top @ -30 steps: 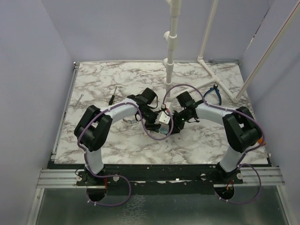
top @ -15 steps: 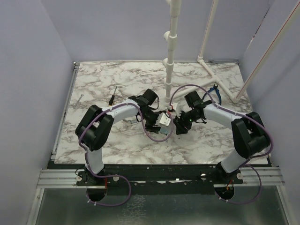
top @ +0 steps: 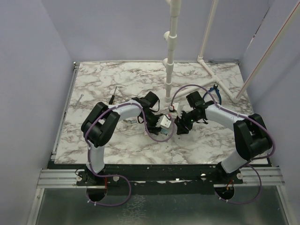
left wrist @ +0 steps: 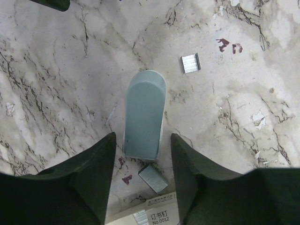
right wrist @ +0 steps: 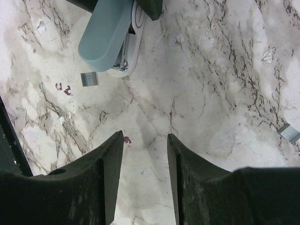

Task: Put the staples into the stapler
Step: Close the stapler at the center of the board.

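The stapler (left wrist: 144, 115), teal on top with a white base, lies on the marble straight ahead of my left gripper (left wrist: 143, 138). This gripper is open; its fingertips flank the stapler's near end with a small gap on each side. One strip of staples (left wrist: 153, 178) lies between the left fingers just behind the stapler, and another strip (left wrist: 191, 63) lies farther off to the right. In the right wrist view the stapler (right wrist: 105, 37) sits at the upper left with a strip of staples (right wrist: 89, 78) beside it. My right gripper (right wrist: 145, 136) is open over bare marble.
A white staple box (left wrist: 161, 214) lies under the left wrist. Another staple strip (right wrist: 288, 132) lies at the right edge. Blue-handled pliers (top: 214, 91), a screwdriver (top: 112, 96) and a white pipe stand (top: 169, 61) are farther back on the table (top: 117, 145).
The left arm's elbow has swung in toward the middle and the right arm's elbow has moved out to the right. Both grippers stay near the stapler.
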Tool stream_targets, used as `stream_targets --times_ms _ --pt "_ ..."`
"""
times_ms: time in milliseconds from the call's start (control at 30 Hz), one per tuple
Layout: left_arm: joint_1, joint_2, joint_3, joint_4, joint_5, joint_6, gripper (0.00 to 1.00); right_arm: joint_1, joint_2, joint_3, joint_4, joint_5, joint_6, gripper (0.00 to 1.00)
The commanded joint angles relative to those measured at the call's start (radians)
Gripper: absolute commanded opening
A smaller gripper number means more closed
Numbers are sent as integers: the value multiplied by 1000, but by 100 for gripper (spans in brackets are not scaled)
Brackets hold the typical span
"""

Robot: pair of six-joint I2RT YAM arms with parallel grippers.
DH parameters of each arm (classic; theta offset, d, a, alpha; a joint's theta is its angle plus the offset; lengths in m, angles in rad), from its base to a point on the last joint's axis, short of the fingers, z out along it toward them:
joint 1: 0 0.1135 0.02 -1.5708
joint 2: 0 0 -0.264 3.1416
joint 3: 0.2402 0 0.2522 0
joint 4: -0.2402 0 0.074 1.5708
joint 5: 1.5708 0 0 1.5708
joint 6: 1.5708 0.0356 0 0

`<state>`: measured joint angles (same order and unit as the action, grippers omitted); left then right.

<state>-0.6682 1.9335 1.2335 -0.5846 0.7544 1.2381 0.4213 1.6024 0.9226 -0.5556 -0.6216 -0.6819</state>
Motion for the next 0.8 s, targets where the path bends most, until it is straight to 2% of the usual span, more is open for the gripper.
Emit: stream_targets --times_ms 0,100,300,367,500,633,767 --pt "-3 34 8 0 24 14 47 -6 -14 -14 -10 -30 -14 46" --pt "0 34 11 0 38 -18 34 -24 -28 -19 3 -61 -26 46" --pt "47 27 46 -1 150 -154 6 -67 -86 -29 52 -114 -68 47" --pt "55 19 49 0 168 -193 1 -78 -110 -29 76 -122 -71 47" --pt "61 10 66 5 182 -306 0 -84 -166 -36 130 -123 -72 47" --pt "66 34 147 4 185 -540 0 -83 -217 -29 152 -128 -137 49" --pt "79 46 201 2 225 -708 0 -71 -265 -43 182 -60 -216 52"
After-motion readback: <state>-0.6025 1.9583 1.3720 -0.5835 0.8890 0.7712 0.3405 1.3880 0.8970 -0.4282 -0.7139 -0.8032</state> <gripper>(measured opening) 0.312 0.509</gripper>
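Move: The stapler lies right between the left hand's open fingers, its middle some 2 cm to their right and about 1 cm below, level in the forward direction. A loose staple strip is about 4 cm back and 3 cm right of that hand; the staple box is some 7 cm to its left and 2 cm farther out. From the right hand the stapler is about 9 cm left, 1 cm back and 2 cm lower. Closing first, almost in place, the left fingers pinch the rear end of the stapler from both sides, then carry it upwards about 4.5 cm, late also forward and a little right, while the wrist turns counter-clockwise and tips, some 25 degrees in all. The empty right hand rises about 7 cm and forward 4 cm, tilting its fingers outward, still part open. ##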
